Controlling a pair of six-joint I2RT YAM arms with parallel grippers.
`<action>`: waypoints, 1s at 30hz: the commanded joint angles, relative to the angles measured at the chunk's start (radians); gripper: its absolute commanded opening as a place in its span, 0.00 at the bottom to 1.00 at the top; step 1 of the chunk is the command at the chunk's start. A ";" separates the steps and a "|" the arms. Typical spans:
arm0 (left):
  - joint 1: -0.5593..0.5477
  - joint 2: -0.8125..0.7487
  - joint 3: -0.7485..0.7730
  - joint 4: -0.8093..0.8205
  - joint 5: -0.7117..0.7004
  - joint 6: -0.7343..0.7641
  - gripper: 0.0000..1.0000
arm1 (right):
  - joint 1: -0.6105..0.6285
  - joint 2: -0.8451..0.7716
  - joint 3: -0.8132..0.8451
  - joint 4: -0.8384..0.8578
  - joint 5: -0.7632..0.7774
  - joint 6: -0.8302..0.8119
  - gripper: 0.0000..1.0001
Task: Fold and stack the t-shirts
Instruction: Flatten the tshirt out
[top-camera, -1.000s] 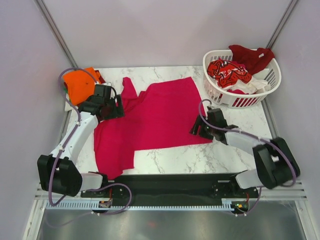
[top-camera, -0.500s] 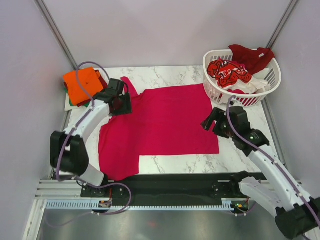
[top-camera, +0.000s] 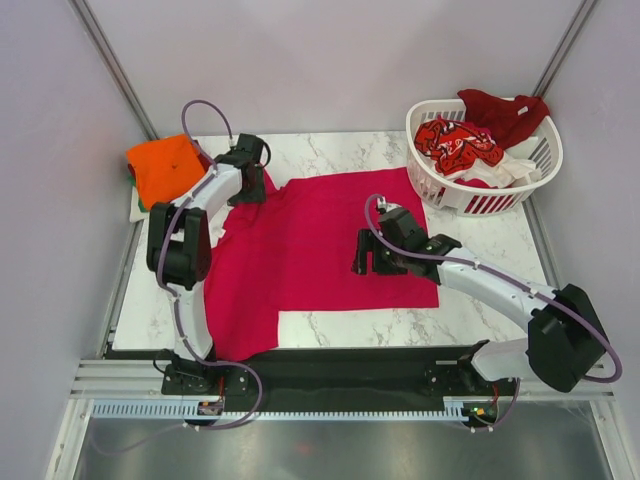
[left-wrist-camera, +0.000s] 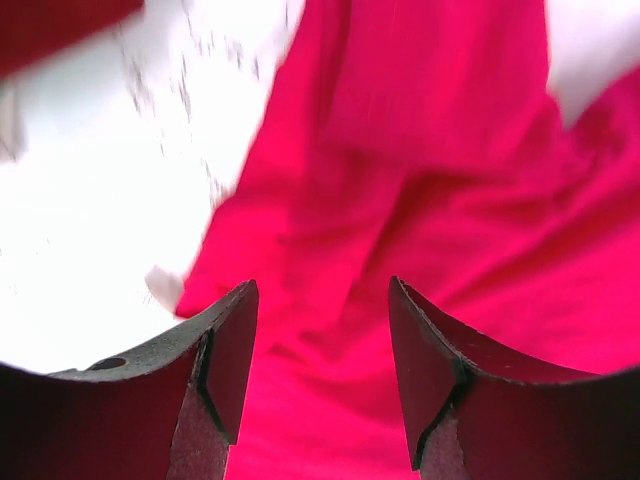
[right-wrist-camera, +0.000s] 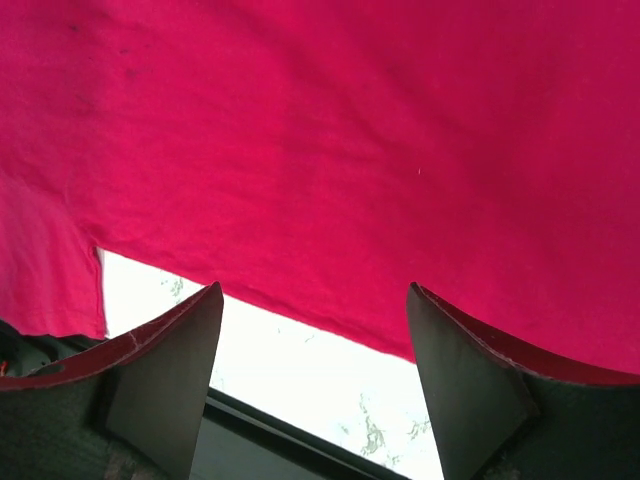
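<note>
A plain magenta-red t-shirt (top-camera: 320, 240) lies spread flat on the marble table (top-camera: 480, 300). My left gripper (top-camera: 252, 192) hovers over its far-left sleeve. In the left wrist view the left gripper (left-wrist-camera: 320, 300) stands open above rumpled magenta cloth (left-wrist-camera: 420, 180), pinching nothing. My right gripper (top-camera: 364, 262) is over the shirt's right half, also open. In the right wrist view the right gripper (right-wrist-camera: 315, 300) frames the shirt's near hem (right-wrist-camera: 350, 130) and bare table (right-wrist-camera: 300, 370). A folded orange t-shirt (top-camera: 165, 165) tops a small pile at the far left.
A white slatted basket (top-camera: 545, 150) stands at the far right corner. It holds a red-patterned shirt (top-camera: 455, 142), a dark red shirt (top-camera: 500, 108) and white cloth (top-camera: 515, 168). Grey walls close in the table. A black rail (top-camera: 340, 365) runs along the near edge.
The left gripper has moved farther back to the far-left sleeve, its jaws narrowing. The right gripper swung left from the shirt's right edge to over its right half. The shirt lies flatter.
</note>
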 joint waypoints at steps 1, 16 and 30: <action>0.006 0.055 0.144 0.019 -0.064 0.064 0.62 | -0.002 0.028 0.022 0.059 0.017 -0.053 0.83; 0.087 0.227 0.296 -0.012 0.178 -0.071 0.59 | -0.001 0.107 -0.049 0.108 0.008 -0.085 0.83; 0.107 0.274 0.337 0.025 0.213 -0.125 0.40 | -0.001 0.116 -0.087 0.121 0.002 -0.093 0.83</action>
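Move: The left hand goes for the ridge of bunched sleeve at the t-shirt's far-left shoulder, about 6 cm ahead of it, level sideways and some 5 cm below. The orange stack lies roughly 20 cm to this hand's left and 11 cm ahead; the sleeve's end is about 17 cm ahead and 2 cm to the right. Straight below the right hand, about 8 cm down, is the flat cloth it sinks towards; the shirt's near hem runs some 7 cm back. The left fingertips come down astride the sleeve's ridge and start to close on it, still partly open: the hand first skims forward about 6 cm, rising slightly, then sinks some 5 cm while rolling its left side down by roughly 10 degrees, and lifts a touch at the end. The right hand, fingers wide open, sinks about 5 cm towards the cloth near the hem. ##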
